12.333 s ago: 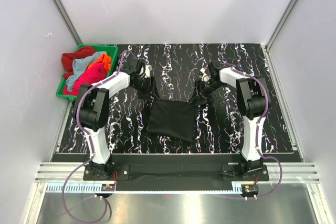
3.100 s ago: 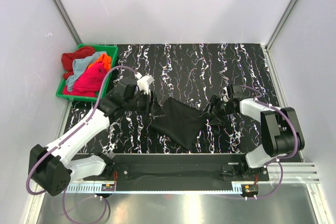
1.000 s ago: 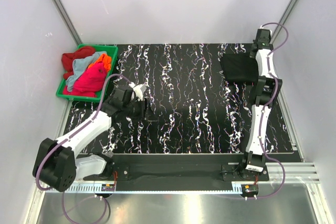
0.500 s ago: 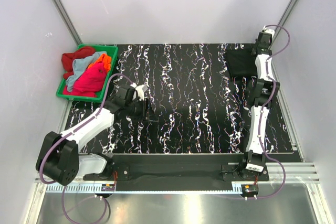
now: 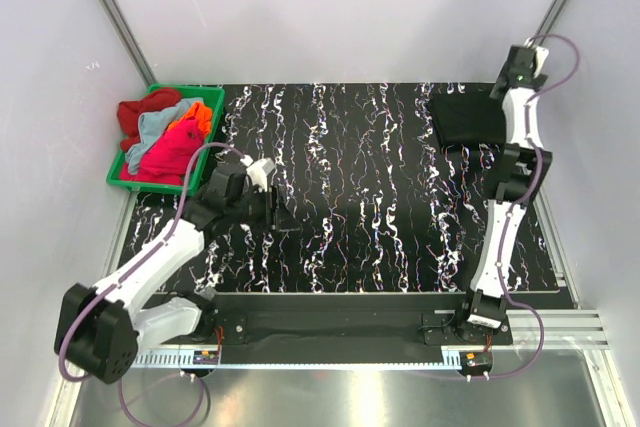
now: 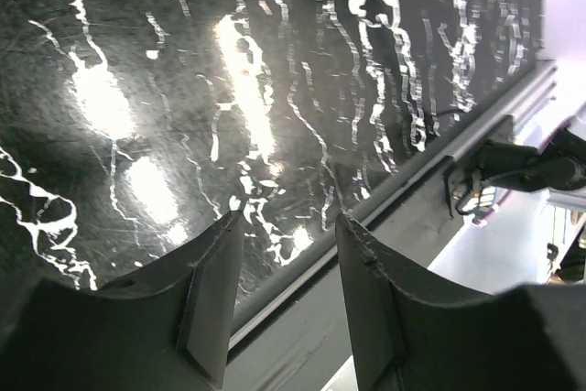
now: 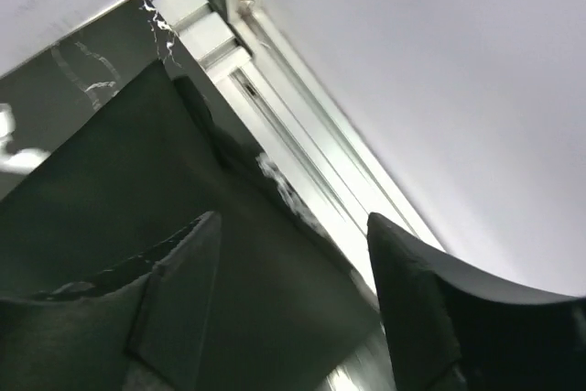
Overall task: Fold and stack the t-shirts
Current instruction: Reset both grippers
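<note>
The black t-shirt [image 5: 466,121] lies folded flat at the table's far right corner; the right wrist view shows it as dark cloth [image 7: 119,162] under the fingers. My right gripper [image 5: 514,79] [image 7: 295,217] hangs just above the shirt's right edge, open and empty. Over the near left part of the table, my left gripper [image 5: 275,209] [image 6: 287,217] is held open with nothing between its fingers. The red [image 5: 134,114], light blue [image 5: 158,126], orange [image 5: 198,115] and magenta-pink [image 5: 170,153] t-shirts are heaped in the bin.
The green plastic bin [image 5: 207,93] stands at the far left corner of the black marbled table [image 5: 350,167]. A metal rail [image 7: 302,153] and white walls border the table close beside the black shirt. The left wrist view looks at the table's near edge rail [image 6: 394,199].
My right gripper has opened and let go of the black shirt, then drawn up and to the right of it. The shirt stays in the far right corner. The left arm barely shifted.
</note>
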Robot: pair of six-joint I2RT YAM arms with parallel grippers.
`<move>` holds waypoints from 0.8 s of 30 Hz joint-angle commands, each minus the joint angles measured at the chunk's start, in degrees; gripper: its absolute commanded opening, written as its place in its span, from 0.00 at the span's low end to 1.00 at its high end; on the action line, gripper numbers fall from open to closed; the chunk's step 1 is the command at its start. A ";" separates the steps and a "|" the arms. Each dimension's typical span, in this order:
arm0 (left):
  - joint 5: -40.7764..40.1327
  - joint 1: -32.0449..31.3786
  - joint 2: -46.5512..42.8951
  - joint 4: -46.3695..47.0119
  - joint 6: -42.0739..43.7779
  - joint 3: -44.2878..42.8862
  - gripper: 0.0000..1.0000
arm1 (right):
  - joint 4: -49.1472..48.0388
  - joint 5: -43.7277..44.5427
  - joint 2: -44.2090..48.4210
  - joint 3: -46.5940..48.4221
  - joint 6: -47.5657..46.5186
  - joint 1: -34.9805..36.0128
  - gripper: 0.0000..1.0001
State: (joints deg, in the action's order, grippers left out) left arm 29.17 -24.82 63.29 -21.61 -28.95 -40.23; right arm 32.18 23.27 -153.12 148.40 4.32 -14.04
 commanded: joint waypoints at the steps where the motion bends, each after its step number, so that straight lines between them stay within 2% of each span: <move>1: 3.26 -0.05 -4.39 -1.07 0.74 1.55 0.50 | 14.70 1.26 18.60 -1.26 5.60 0.94 0.76; 3: 3.70 -0.14 -7.64 -1.42 0.39 3.04 0.52 | 18.86 -1.71 23.37 -7.04 8.25 2.69 0.79; 4: 3.53 -0.23 -8.87 -1.60 -0.49 3.66 0.53 | 21.58 -2.26 28.87 -9.94 8.69 3.75 0.84; 6: 3.00 -0.32 -13.18 -1.60 -2.59 6.29 0.58 | 22.31 -6.88 35.05 -21.70 9.39 5.33 0.87; 7: 3.00 -0.32 -14.93 -1.60 -5.56 7.35 0.58 | 22.13 -8.48 42.13 -26.27 10.09 6.91 0.89; 8: 2.83 -0.32 -18.51 -1.51 -7.24 9.27 0.59 | 21.61 -10.50 45.85 -35.71 11.92 7.45 0.89; 9: 2.30 -0.41 -21.07 -1.42 -9.09 10.42 0.59 | 21.00 -15.66 49.46 -40.59 12.99 7.80 0.89; 10: 1.77 -0.49 -23.54 -1.33 -12.59 11.48 0.62 | 19.08 -17.88 56.98 -45.43 15.35 8.32 0.91; 11: 1.33 -0.49 -26.17 -1.42 -14.19 13.58 0.63 | 17.66 -20.78 60.71 -54.96 16.24 8.59 0.94; 12: 0.29 -0.49 -31.59 -1.60 -15.94 14.73 0.65 | 16.43 -28.72 67.27 -59.15 16.51 8.85 1.00; 17: -1.83 -0.49 -45.51 -1.95 -27.64 22.89 0.77 | 13.08 -40.48 84.89 -84.78 22.73 10.09 1.00; 21: -1.83 -0.49 -52.55 -1.60 -33.70 27.12 0.82 | 9.49 -52.05 99.64 -100.03 29.51 10.26 1.00; 24: -2.44 -0.49 -57.47 -0.37 -37.66 29.24 0.84 | 4.04 -60.32 106.33 -111.02 34.96 10.35 1.00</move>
State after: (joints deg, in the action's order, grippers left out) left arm 27.81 -25.08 9.02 -24.53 -59.75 -12.01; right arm 43.46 -23.42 -52.03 43.70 31.79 -3.86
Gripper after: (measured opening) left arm 0.831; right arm 0.994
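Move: The folded black t-shirt that the right hand is leaving lies about 10 cm to its left, 3 cm back and 7 cm below; the side rail runs some 4 cm to that hand's right, and the table's near edge is roughly 55 cm back. From the left hand the t-shirt is about 36 cm ahead and 50 cm right, the near edge some 14 cm straight back, the green basket 25 cm ahead and 29 cm left. With nothing held, the right hand sweeps away from the black t-shirt towards its rest place over bare marble: about 40 cm back and 30 cm left, first rising some 17 cm, then sinking 12, while it rolls left side up some 55 degrees and its fingers spread fully. The left hand draws back about 8.5 cm towards the near edge, also opening wider and rolling left side up. ##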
